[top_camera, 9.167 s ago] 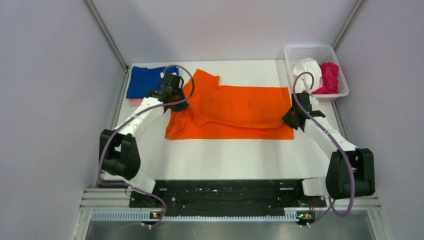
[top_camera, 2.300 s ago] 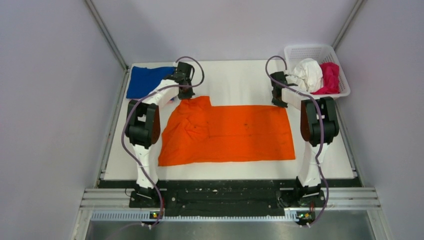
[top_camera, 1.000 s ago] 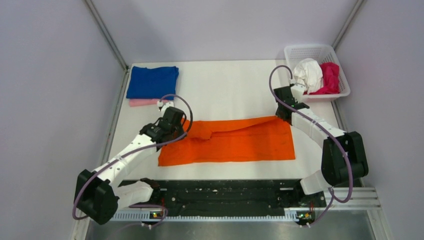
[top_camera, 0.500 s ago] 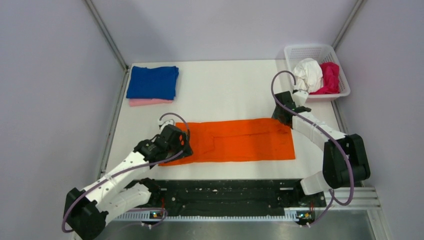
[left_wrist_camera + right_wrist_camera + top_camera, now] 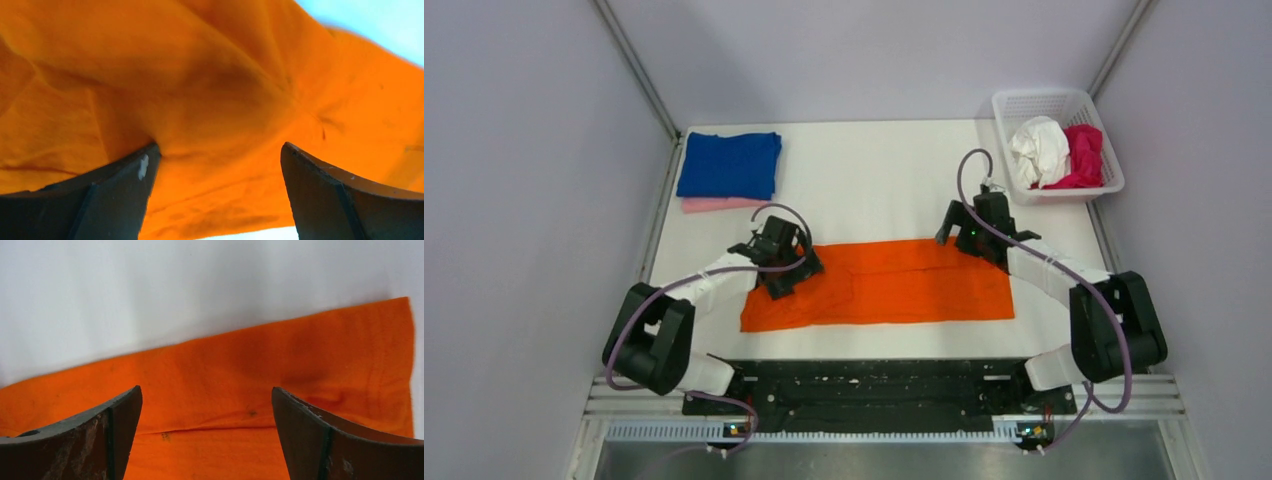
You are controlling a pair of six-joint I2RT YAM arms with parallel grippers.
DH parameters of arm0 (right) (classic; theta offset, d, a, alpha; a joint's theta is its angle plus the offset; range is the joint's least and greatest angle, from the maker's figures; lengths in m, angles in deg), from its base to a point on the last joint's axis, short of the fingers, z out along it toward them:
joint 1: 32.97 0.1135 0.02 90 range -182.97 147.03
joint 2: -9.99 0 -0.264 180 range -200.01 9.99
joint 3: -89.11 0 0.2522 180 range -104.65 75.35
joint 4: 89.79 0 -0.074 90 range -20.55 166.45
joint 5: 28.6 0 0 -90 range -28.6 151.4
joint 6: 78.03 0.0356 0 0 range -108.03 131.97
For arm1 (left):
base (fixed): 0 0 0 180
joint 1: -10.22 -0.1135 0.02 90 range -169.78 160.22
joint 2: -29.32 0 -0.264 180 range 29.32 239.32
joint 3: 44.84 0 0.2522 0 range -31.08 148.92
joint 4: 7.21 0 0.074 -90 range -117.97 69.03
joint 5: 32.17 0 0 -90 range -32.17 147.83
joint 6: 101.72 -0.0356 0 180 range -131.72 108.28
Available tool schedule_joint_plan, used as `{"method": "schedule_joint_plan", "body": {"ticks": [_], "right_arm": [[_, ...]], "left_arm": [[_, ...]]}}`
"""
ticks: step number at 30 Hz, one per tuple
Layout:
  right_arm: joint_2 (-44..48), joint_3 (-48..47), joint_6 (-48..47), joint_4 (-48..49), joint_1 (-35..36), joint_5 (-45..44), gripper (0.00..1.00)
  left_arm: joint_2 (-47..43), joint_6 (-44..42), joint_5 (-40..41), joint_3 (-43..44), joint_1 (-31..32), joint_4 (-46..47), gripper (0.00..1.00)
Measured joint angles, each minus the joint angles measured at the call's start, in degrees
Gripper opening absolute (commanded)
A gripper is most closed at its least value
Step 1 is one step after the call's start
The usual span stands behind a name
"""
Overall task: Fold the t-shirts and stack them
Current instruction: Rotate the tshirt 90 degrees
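Note:
An orange t-shirt lies folded into a long flat strip across the table's near half. My left gripper is over its left end, open, with wrinkled orange cloth under and between the spread fingers. My right gripper hovers at the strip's far right edge, also open, with the flat orange cloth and bare white table beyond it. A folded blue t-shirt rests on a pink one at the far left. White and magenta t-shirts sit crumpled in the basket.
The white lattice basket stands at the table's far right corner. Grey walls close in the table on the left, right and back. White tabletop shows between the orange strip and the far edge.
Both grippers have opened and let go of the orange shirt's folded-over edge. The shirt has settled flat as a narrow strip. The left gripper has moved down onto its left end.

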Motion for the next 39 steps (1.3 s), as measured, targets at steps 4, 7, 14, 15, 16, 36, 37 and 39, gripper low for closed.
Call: {"method": "schedule_joint_plan", "body": {"ticks": [4, 7, 14, 15, 16, 36, 37, 39], "right_arm": [[-5.2, 0.0, 0.0, 2.4, 0.1, 3.2, 0.99], [-6.6, 1.3, 0.3, 3.8, 0.4, 3.2, 0.99], [-0.1, 8.3, 5.2, 6.3, 5.4, 1.7, 0.99], [1.3, 9.2, 6.0, 5.6, 7.1, 1.7, 0.99], [2.4, 10.0, 6.6, 5.0, 9.0, 1.7, 0.99], [8.0, 13.9, 5.0, 10.9, 35.2, 21.5, 0.99], [9.3, 13.9, 5.0, 10.0, 35.2, 20.2, 0.99], [12.1, 13.8, 4.9, 8.7, 35.3, 17.4, 0.99]], "left_arm": [[6.6, 2.6, -3.8, 2.4, -5.2, 4.3, 0.99], [15.5, 3.9, -3.2, 12.1, -6.8, 1.7, 0.99], [44.2, 5.6, -0.6, 51.3, -7.3, -6.3, 0.99], [48.9, 5.7, -0.7, 58.3, -7.3, -6.9, 0.99], [53.6, 6.0, -0.7, 65.6, -7.3, -7.4, 0.99], [86.3, 17.9, -9.4, 105.4, -5.4, 20.1, 0.99], [85.6, 16.6, -10.0, 104.8, -5.4, 19.5, 0.99], [83.4, 13.8, -11.3, 102.9, -5.4, 17.6, 0.99]]}}
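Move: The folded orange t-shirt lies lengthwise left to right under both open grippers. Its middle is roughly 20 cm to the left hand's right, 1 cm back and 2 cm below it; from the right hand it is some 20 cm left, 10 cm back and 4 cm below. The blue folded stack lies about 30 cm ahead of the left hand and 18 cm to its left. The white basket stands about 26 cm ahead of the right hand and 26 cm to its right. Both hands press open fingertips onto the t-shirt and drag it round clockwise. The left sinks slightly onto the left part, sweeps some 40 cm forward and then rightward past the blue stack, tilting over. The right drops onto the right part, then swings about 20 cm back and 18 cm left, turning counter-clockwise, before rising clear. ##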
